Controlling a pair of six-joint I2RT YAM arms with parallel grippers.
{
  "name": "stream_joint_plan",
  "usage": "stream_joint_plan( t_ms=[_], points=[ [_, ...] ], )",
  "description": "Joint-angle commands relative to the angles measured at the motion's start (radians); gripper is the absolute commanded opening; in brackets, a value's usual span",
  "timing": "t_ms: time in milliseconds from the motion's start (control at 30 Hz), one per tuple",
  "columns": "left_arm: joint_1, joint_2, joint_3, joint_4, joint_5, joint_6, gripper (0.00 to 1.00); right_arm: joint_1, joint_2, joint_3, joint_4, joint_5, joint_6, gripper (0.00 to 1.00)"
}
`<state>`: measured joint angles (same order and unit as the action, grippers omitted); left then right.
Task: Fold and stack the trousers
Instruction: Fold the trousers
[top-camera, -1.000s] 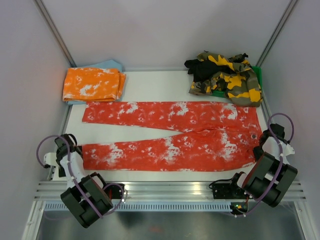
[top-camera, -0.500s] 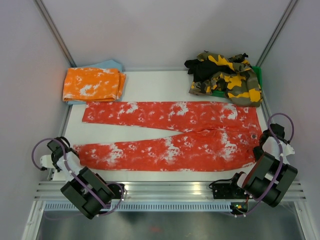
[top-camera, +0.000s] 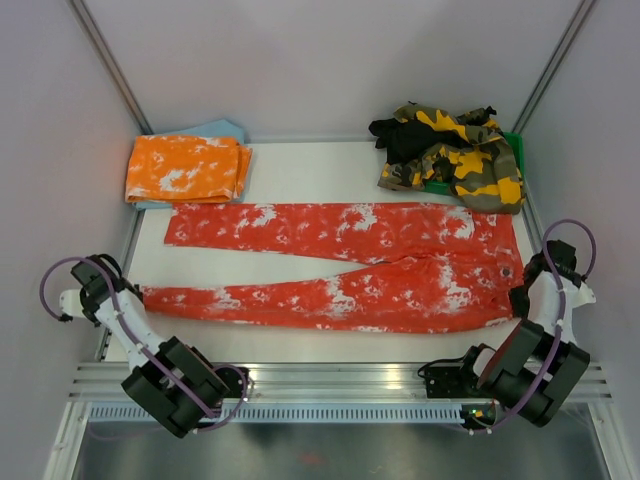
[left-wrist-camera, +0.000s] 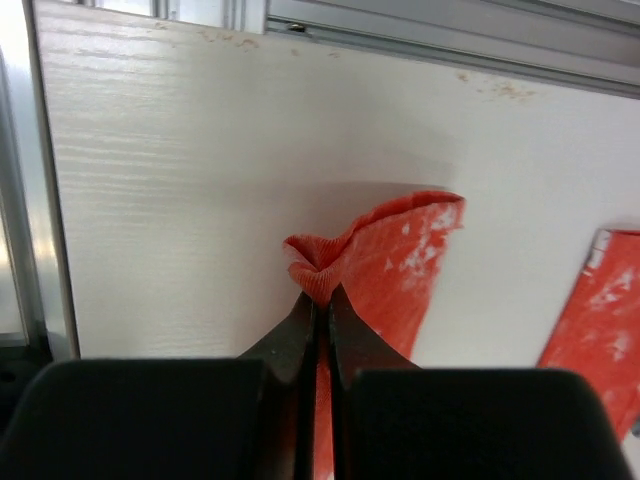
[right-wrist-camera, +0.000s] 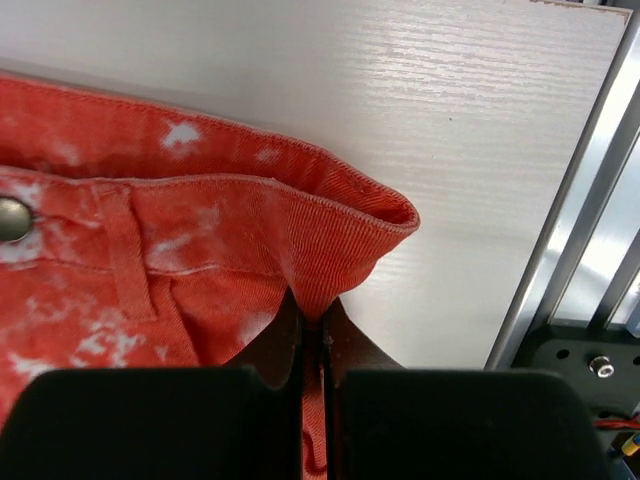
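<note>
The red trousers (top-camera: 340, 262) with white splotches lie spread across the white table, waist at the right, legs running left. My left gripper (top-camera: 135, 297) is shut on the hem of the near leg (left-wrist-camera: 375, 255), which bunches up and lifts off the board between the black fingers (left-wrist-camera: 300, 330). My right gripper (top-camera: 518, 296) is shut on the near corner of the waistband (right-wrist-camera: 340, 225); the cloth folds into a peak above the jaws. A metal button (right-wrist-camera: 12, 218) shows at the left of the right wrist view.
A folded orange-and-white pair (top-camera: 186, 168) lies on a light blue cloth at the back left. A heap of yellow camouflage and black trousers (top-camera: 450, 148) sits on a green tray at the back right. Aluminium rails (top-camera: 330, 378) run along the near edge.
The left gripper has shut on the near leg's hem and pulled it leftward, stretching that leg out. The right gripper kept its hold and rose slightly.
</note>
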<state>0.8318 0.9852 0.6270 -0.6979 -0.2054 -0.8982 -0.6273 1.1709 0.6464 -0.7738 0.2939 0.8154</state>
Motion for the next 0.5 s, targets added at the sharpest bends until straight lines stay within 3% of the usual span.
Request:
stream_joint_plan(
  t_ms=[0, 167, 467],
  points=[
    [0.007, 0.039, 0.089, -0.025, 0.032, 0.045, 0.02, 0.001, -0.059, 0.087, -0.036, -0.012, 0.001, 0.0],
    [0.004, 0.059, 0.126, 0.018, 0.144, 0.065, 0.02, 0.012, -0.148, 0.13, 0.039, -0.179, -0.021, 0.0],
    [-0.092, 0.083, 0.348, -0.064, 0.149, 0.117, 0.02, 0.067, -0.126, 0.401, -0.042, -0.183, -0.061, 0.0]
  ],
)
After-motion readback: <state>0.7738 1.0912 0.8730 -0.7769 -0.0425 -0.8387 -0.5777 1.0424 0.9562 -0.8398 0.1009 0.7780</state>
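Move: The left hand holds the near leg's cuff; the far leg's cuff lies about 18 cm ahead, 10 cm right and 6 cm below, with the orange stack some 33 cm ahead and 12 cm right. The right hand holds the near waist corner; the far waist corner is roughly 21 cm straight ahead and 3 cm below, the camouflage pile about 36 cm ahead and 13 cm left. Still pinching, both hands raise the near leg forward towards the far one, right about 12 cm, left 6. ##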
